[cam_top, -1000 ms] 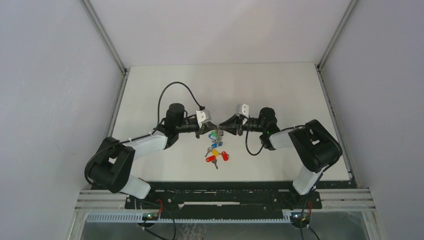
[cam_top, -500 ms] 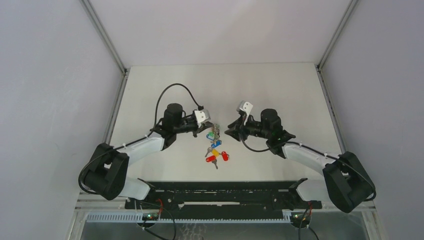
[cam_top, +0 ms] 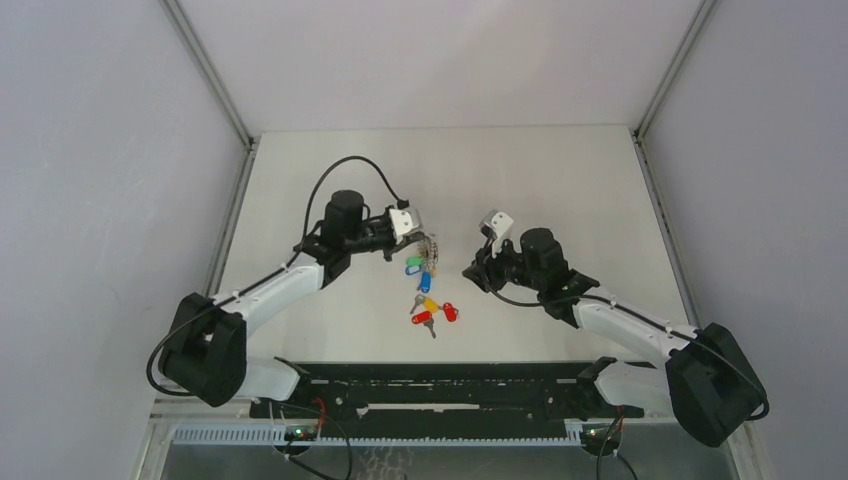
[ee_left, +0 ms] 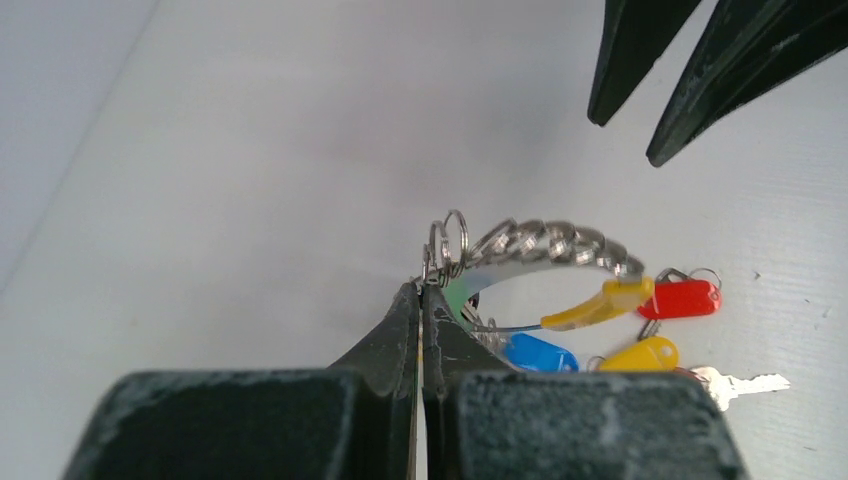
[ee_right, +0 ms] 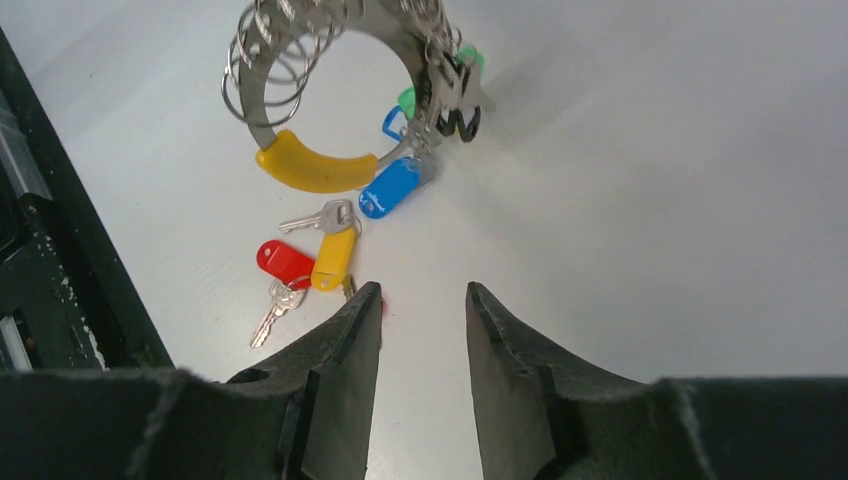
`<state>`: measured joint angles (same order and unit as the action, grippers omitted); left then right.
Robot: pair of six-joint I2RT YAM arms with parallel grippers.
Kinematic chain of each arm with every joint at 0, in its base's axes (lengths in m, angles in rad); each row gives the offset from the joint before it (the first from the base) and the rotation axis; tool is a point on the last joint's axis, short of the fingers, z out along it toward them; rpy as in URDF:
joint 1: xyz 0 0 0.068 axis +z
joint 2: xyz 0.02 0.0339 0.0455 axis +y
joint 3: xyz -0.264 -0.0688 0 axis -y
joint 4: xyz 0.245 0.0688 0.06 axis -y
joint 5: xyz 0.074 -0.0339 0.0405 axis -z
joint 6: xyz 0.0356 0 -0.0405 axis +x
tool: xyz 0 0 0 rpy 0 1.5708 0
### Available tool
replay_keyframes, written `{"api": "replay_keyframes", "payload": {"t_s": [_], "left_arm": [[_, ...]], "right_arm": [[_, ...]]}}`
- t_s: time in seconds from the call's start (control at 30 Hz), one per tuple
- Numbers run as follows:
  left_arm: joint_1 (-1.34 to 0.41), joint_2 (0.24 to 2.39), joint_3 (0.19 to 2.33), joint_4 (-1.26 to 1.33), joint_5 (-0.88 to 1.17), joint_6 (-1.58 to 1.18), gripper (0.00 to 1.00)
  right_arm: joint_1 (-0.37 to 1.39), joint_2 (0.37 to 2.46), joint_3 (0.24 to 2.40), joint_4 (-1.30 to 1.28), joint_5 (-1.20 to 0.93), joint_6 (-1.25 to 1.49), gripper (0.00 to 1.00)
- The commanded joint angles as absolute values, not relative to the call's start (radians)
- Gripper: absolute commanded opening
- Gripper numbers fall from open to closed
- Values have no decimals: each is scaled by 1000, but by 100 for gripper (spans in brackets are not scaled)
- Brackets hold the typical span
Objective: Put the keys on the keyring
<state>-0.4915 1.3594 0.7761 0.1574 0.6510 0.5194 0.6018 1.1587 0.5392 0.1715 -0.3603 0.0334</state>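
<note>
My left gripper [cam_top: 424,243] [ee_left: 421,288] is shut on a small ring of the keyring [cam_top: 429,256] [ee_left: 545,243] and holds it well above the table. The keyring's green and blue tags [ee_right: 390,187] hang down, and its orange-yellow band [ee_left: 600,303] [ee_right: 315,170] curves below. Loose keys [cam_top: 433,311] lie on the table under it: a red-tagged key [ee_left: 685,298] [ee_right: 285,262], a yellow-tagged key [ee_left: 645,353] [ee_right: 333,258], and another red tag half hidden behind my right finger [ee_right: 352,340]. My right gripper [cam_top: 470,271] [ee_right: 424,290] is open and empty, a little right of the keyring.
The white table [cam_top: 560,190] is walled by grey panels on both sides and at the back. A black rail [cam_top: 440,385] runs along the near edge by the arm bases. The right gripper's fingertips [ee_left: 640,50] show at the top right of the left wrist view.
My right gripper has opened, let go of the keyring and drawn back to the right. My left gripper has carried the keyring slightly farther from the bases.
</note>
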Motion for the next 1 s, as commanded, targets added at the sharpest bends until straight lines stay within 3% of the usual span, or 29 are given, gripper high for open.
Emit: {"api": "replay_keyframes", "payload": {"t_s": [0.0,0.13,0.43,0.97], "left_arm": [[-459,1363,905,85,757,611,0],[-468,1420,917,58,850,632,0],[-546,1591,961,-4,773,645,0],[-574,1549,900,126,740,572,0]], "right_arm": [[590,1128,545,212,-312,93,37],[532,1139,545,288,-336,120,37],[470,1273,569,472,-404,162,36],[510,1400,648,483,-466,109,33]]}}
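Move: My left hand already pinches the coiled keyring's edge, with the ring's middle hanging some 3 cm back, 1 cm right and 4 cm below that hand. From my right hand the gripped edge lies about 6 cm ahead, 9 cm left and 4 cm higher; the ring's middle is roughly 3 cm ahead and 8 cm left, about level. The loose yellow-tagged key lies on the table some 3 cm back, 8 cm left and 11 cm below my right hand. I bring both hands back towards each other at the keyring's pinched edge: my right, fingers held partly open, goes about 6 cm forward, swinging slightly right and then back left. My left keeps its pinch, lifts a couple of centimetres, then sinks about 7 and carries the ring some 4 cm right, turning about 10 degrees clockwise. ##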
